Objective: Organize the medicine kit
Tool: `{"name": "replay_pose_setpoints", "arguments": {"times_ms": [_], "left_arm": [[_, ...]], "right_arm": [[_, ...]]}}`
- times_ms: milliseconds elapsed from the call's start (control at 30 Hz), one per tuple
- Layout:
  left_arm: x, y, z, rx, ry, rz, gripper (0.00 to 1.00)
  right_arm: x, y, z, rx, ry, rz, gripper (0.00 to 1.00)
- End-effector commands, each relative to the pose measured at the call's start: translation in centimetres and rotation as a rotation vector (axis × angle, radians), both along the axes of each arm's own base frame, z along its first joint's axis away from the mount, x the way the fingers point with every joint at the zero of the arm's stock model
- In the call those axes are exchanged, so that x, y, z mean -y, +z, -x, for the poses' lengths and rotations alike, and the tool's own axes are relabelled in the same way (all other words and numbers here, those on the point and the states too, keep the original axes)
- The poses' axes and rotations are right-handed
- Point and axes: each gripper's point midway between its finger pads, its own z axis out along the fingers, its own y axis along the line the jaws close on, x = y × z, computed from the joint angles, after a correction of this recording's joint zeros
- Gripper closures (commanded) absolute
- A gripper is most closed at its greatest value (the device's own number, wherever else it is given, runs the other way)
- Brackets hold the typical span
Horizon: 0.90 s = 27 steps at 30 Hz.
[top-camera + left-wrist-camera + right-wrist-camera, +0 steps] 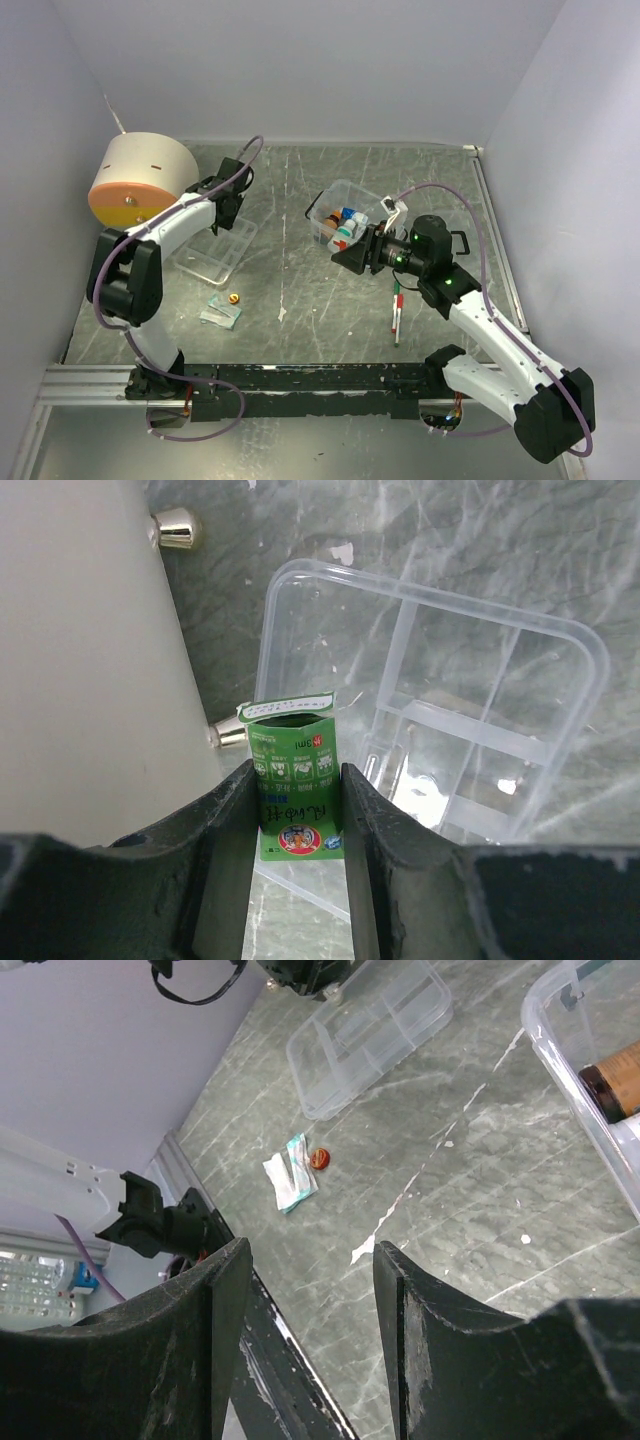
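Observation:
The medicine kit's clear box point(340, 203) stands mid-table with small bottles and tubes in it; its wall point(575, 1045) shows in the right wrist view with a brown bottle point(612, 1078) inside. The kit's clear compartment tray point(215, 252) lies apart to the left. My left gripper point(228, 205) hangs over the tray's far end, shut on a small green carton point(295, 790) that sits above the tray's edge point(440, 710). Just in front of the box, my right gripper point(352, 250) is open, and between its fingers point(225, 1290) only bare table shows.
A round beige-and-orange drum point(140, 180) stands close beside the left gripper, its side point(80, 660) filling the left part of the left wrist view. On the table lie a flat white packet point(220, 312), a small orange cap point(234, 298) and two pens with red and green parts point(397, 310). A black rail point(300, 380) runs along the near edge.

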Motion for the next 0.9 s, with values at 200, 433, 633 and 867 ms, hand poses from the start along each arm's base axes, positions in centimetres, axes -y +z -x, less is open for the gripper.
{"name": "replay_pose_setpoints", "arguments": {"times_ms": [200, 433, 633, 867], "left_arm": [[-2.0, -2.7, -0.9, -0.039, 0.017, -0.144, 0.55], [-2.8, -4.4, -0.8, -0.083, 0.037, -0.200, 0.50], [-2.2, -3.8, -0.8, -0.087, 0.049, -0.146, 0.30], [-0.3, -1.0, -0.8, -0.041, 0.097, -0.009, 0.30]], "right_arm": [[-0.5, 1.3, -0.1, 0.017, 0.025, -0.018, 0.48], [-1.0, 1.6, -0.6, 0.011, 0.034, -0.025, 0.48], [-0.9, 1.8, -0.6, 0.020, 0.028, -0.024, 0.48], [-0.9, 1.4, -0.5, 0.012, 0.027, -0.034, 0.48]]}}
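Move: The left gripper holds the small green box above the divided tray. The compartment nearest the drawer cabinet, where the box goes, lies some 4 cm left of the hand, 2 cm ahead and 9 cm below. The drawer cabinet's middle is about 19 cm left and 8 cm ahead, the bottle cap 14 cm back and 6 cm right. From the right hand that compartment is roughly 35 cm left, 17 cm ahead and 21 cm below. Lower the left gripper about 5 cm, easing it some 2 cm left towards the cabinet-side compartment of the tray, and let the wrist tilt about 10 degrees on the way, fingertips tipping further down. Near the bottom, open the fingers to let go of the green box, then start to rise slightly with them open. ##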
